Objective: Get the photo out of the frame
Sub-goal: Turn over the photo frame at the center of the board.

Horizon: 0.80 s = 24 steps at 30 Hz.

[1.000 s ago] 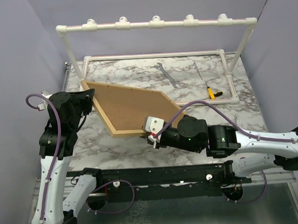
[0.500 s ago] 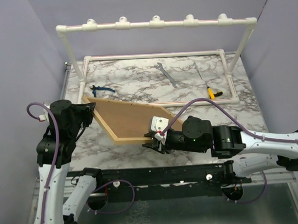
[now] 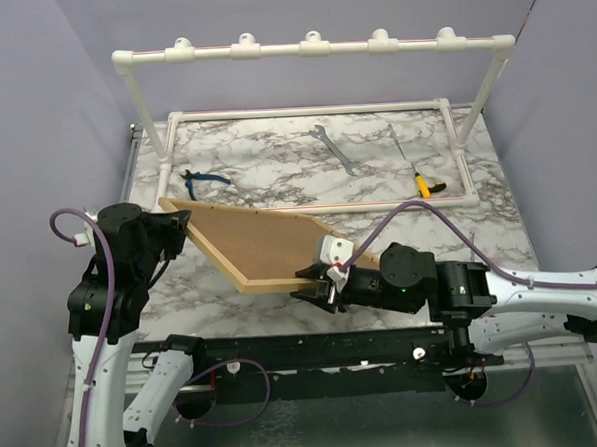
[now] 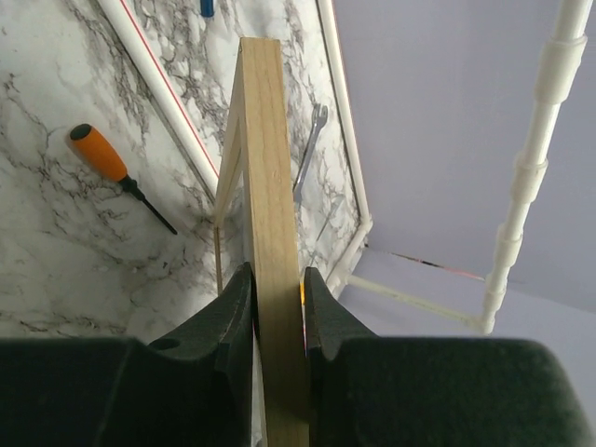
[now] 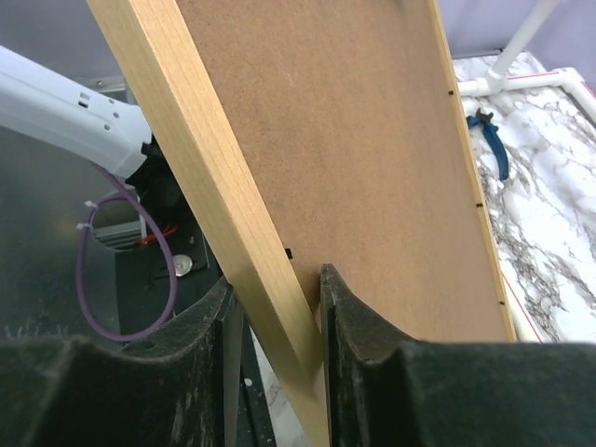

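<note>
The frame [image 3: 264, 240] is held off the table, tilted, with its brown fibreboard back facing up. My left gripper [image 3: 178, 222] is shut on its far-left edge; in the left wrist view the light-wood edging [image 4: 265, 168] runs straight out between the two fingers of that gripper [image 4: 277, 298]. My right gripper [image 3: 321, 274] is at the near right corner. In the right wrist view the wood edging [image 5: 214, 186] crosses slantwise between the jaws of that gripper [image 5: 277, 289], with one finger [image 5: 349, 317] pressed against the back board. The photo is hidden.
A white PVC pipe rack [image 3: 309, 48] stands across the back, its base rails on the marble table [image 3: 274, 145]. Blue-handled pliers [image 3: 201, 179], a wrench [image 3: 335, 149] and a yellow-handled screwdriver [image 3: 422, 182] lie inside it.
The frame has come lower and nearer, tipping flatter, and has uncovered the blue pliers. Both arms moved with it, the right wrist sliding right and toward the near edge.
</note>
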{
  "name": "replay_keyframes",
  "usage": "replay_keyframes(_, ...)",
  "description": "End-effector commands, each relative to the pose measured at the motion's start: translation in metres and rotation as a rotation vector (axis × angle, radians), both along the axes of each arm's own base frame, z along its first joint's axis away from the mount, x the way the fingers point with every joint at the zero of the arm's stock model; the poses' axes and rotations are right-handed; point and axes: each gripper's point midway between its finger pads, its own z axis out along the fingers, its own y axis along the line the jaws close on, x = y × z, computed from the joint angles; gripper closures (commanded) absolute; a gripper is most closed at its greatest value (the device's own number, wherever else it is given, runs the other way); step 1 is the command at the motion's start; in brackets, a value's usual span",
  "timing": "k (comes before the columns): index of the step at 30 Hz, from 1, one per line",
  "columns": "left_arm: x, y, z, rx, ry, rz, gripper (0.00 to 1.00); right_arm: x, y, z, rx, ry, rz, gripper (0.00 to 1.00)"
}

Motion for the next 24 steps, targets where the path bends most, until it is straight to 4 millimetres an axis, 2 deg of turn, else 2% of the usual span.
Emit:
replay_keyframes(1, 0.007, -0.011, 0.085, -0.028, -0.302, -0.064, 1.00, 0.041, -0.036, 0.031, 0.212, 0.091, -0.301, 0.52)
replay_keyframes(2, 0.010, -0.012, 0.087, -0.033, -0.307, -0.068, 1.00, 0.041, -0.040, 0.031, 0.226, 0.079, -0.297, 0.41)
replay_keyframes(3, 0.013, -0.015, 0.089, -0.039, -0.311, -0.076, 1.00, 0.040, -0.043, 0.027, 0.228, 0.065, -0.285, 0.35)
replay_keyframes(5, 0.017, -0.018, 0.089, -0.046, -0.312, -0.092, 1.00, 0.036, -0.046, 0.018, 0.211, 0.038, -0.254, 0.29)
replay_keyframes(10, 0.024, -0.025, 0.081, -0.072, -0.299, -0.115, 1.00, 0.030, -0.037, -0.033, 0.048, -0.047, -0.174, 0.16)
replay_keyframes(13, 0.026, -0.026, 0.081, -0.082, -0.302, -0.115, 1.00, 0.030, -0.031, -0.054, -0.024, -0.051, -0.164, 0.11)
replay_keyframes(19, 0.029, -0.027, 0.082, -0.097, -0.301, -0.111, 1.00, 0.027, -0.018, -0.063, -0.066, -0.057, -0.129, 0.01)
replay_keyframes(21, 0.030, -0.027, 0.081, -0.114, -0.301, -0.105, 1.00, 0.023, -0.013, -0.064, -0.068, -0.052, -0.103, 0.00)
replay_keyframes(24, 0.033, -0.028, 0.080, -0.134, -0.301, -0.096, 1.00, 0.028, -0.011, -0.066, -0.077, -0.060, -0.137, 0.00)
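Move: Both hands hold the tilted photo frame, brown back showing. Its middle lies some 15 cm right of the left gripper, about 5 cm back and 6 cm lower; from the right gripper, which grips the near bar, it lies roughly 9 cm ahead, 6 cm left and 4 cm lower. From the left gripper, the orange screwdriver is around 7 cm ahead, level sideways, and the blue pliers 20 cm ahead, 4 cm left, both some 28 cm down on the table. Open the right gripper fully to release the photo frame's near bar, easing about 3.5 cm to the right as the fingers spread, then sink to some 7 cm below the start while drifting back left, fingers still astride the bar. Keep the left grip on the left bar and carry it about 3 cm forward and up, tilting the fingers slightly upward and turning a little clockwise. ##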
